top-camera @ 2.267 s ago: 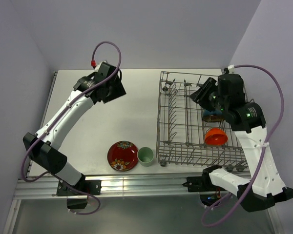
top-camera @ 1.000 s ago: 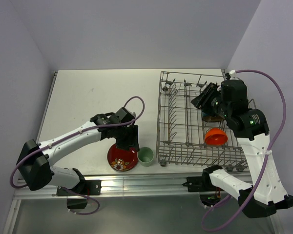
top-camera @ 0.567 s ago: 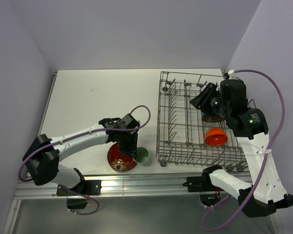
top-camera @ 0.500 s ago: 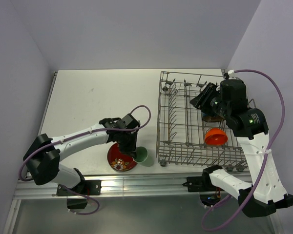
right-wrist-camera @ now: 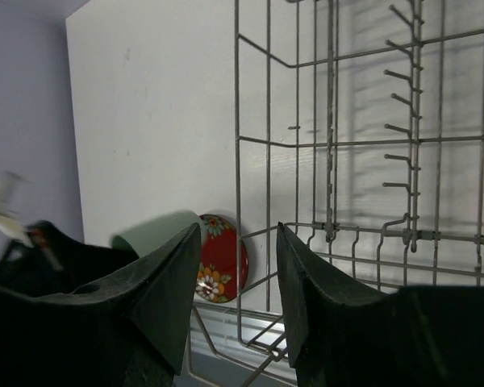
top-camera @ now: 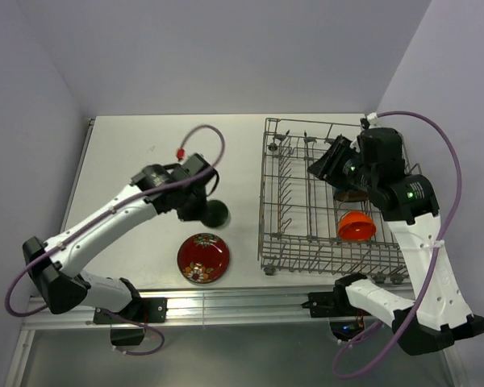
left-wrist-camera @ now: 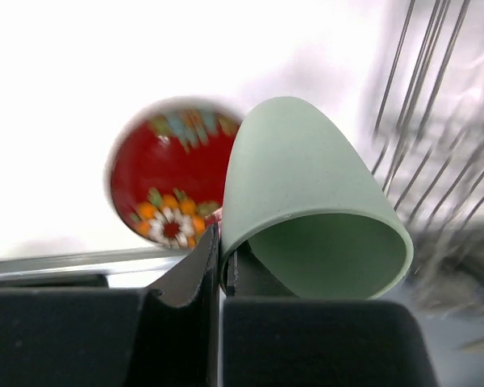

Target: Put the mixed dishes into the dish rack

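Note:
My left gripper (left-wrist-camera: 220, 260) is shut on the rim of the pale green cup (left-wrist-camera: 306, 201), one finger inside and one outside. It holds the cup in the air above the table. From above, the cup (top-camera: 219, 214) looks dark beneath the left gripper (top-camera: 208, 208). The red patterned plate (top-camera: 203, 258) lies on the table below, also visible as the plate (left-wrist-camera: 165, 181). The grey wire dish rack (top-camera: 290, 201) holds the orange-red bowl (top-camera: 356, 226). A dark bowl (top-camera: 352, 194) is partly hidden under my right arm. My right gripper (right-wrist-camera: 238, 274) hangs open and empty over the rack (right-wrist-camera: 331, 145).
The rack's left wall (left-wrist-camera: 436, 121) stands just right of the held cup. The table's front metal rail (top-camera: 226, 302) runs close in front of the plate. Purple walls close in the left, back and right sides.
The left gripper closed on the cup's rim beside the plate, then lifted it off the table and carried it toward the back. The right arm has hardly moved.

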You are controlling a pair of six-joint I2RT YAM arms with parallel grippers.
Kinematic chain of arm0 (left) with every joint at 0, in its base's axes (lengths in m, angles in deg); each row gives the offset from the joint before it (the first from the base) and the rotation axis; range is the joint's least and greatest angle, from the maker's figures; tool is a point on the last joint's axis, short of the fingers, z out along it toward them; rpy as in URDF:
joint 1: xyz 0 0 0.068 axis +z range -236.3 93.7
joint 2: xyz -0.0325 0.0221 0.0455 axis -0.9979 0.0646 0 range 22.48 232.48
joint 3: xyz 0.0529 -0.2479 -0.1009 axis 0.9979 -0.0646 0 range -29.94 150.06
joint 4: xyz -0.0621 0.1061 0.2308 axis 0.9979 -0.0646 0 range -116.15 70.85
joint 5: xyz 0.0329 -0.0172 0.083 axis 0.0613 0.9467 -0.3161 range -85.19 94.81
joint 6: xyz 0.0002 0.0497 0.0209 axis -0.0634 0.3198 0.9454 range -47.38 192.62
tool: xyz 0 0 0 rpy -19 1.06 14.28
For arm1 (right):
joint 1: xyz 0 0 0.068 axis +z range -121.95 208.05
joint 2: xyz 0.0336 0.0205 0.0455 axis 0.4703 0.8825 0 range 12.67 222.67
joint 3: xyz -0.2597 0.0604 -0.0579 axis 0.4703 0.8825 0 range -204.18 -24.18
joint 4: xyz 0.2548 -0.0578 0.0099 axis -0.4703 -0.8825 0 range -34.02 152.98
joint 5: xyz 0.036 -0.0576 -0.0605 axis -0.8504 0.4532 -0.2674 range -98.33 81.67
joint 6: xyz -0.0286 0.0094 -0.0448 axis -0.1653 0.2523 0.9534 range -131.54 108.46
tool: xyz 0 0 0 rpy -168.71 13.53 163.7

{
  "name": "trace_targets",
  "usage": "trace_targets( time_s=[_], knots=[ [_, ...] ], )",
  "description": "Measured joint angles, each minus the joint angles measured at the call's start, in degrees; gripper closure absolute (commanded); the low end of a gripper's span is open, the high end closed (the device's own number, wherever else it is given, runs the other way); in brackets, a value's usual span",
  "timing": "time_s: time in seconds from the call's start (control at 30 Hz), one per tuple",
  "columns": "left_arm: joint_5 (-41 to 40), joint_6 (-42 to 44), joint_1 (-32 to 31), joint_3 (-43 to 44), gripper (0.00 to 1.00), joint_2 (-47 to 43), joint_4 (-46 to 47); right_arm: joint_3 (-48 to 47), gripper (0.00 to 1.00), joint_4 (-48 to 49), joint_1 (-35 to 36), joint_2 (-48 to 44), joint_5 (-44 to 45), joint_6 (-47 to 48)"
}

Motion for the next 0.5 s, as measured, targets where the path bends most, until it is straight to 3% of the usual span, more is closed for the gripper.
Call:
trace_targets(
  time_s=[0.13, 0.27, 0.33, 0.43, 0.5],
  knots=[
    [-9.51, -2.78, 4.74, 12.61, 1.00, -1.03, -7.30, -0.50, 0.46, 0.96, 0.00, 3.17, -5.07, 0.83],
    [-13.33, -2.25, 6.86, 23.89, 1.00, -1.70, -8.13, -1.42, 0.26, 2.78, 0.00, 6.27, -11.78, 0.98],
    [-10.69, -0.13, 7.19, 24.28, 1.00, -4.46, -2.60, -1.42, 0.22, 4.70, 0.00, 6.93, -16.20, 0.72],
    [0.55, 1.88, 8.66, 19.26, 1.00, -11.89, 11.45, -0.48, 0.04, 11.02, 0.00, 6.75, -24.57, -2.51],
    [9.73, 1.75, 9.81, 16.24, 1.00, -14.99, 20.06, 1.99, 0.03, 17.25, 0.00, 5.66, -29.49, -5.27]
  ],
)
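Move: The left hand already holds the green cup, with the half-open right gripper about 24 cm to its right, 6 cm ahead and 15 cm higher. The red plate lies about 7 cm back, 4 cm left and 17 cm below the left hand; the dish rack's middle is some 30 cm right, 8 cm ahead and 13 cm down. From the right hand the cup is about 21 cm left, 7 cm back and 17 cm below. Left hand lifts the held green cup some 25 cm as the opening right gripper reaches about 9 cm left. ##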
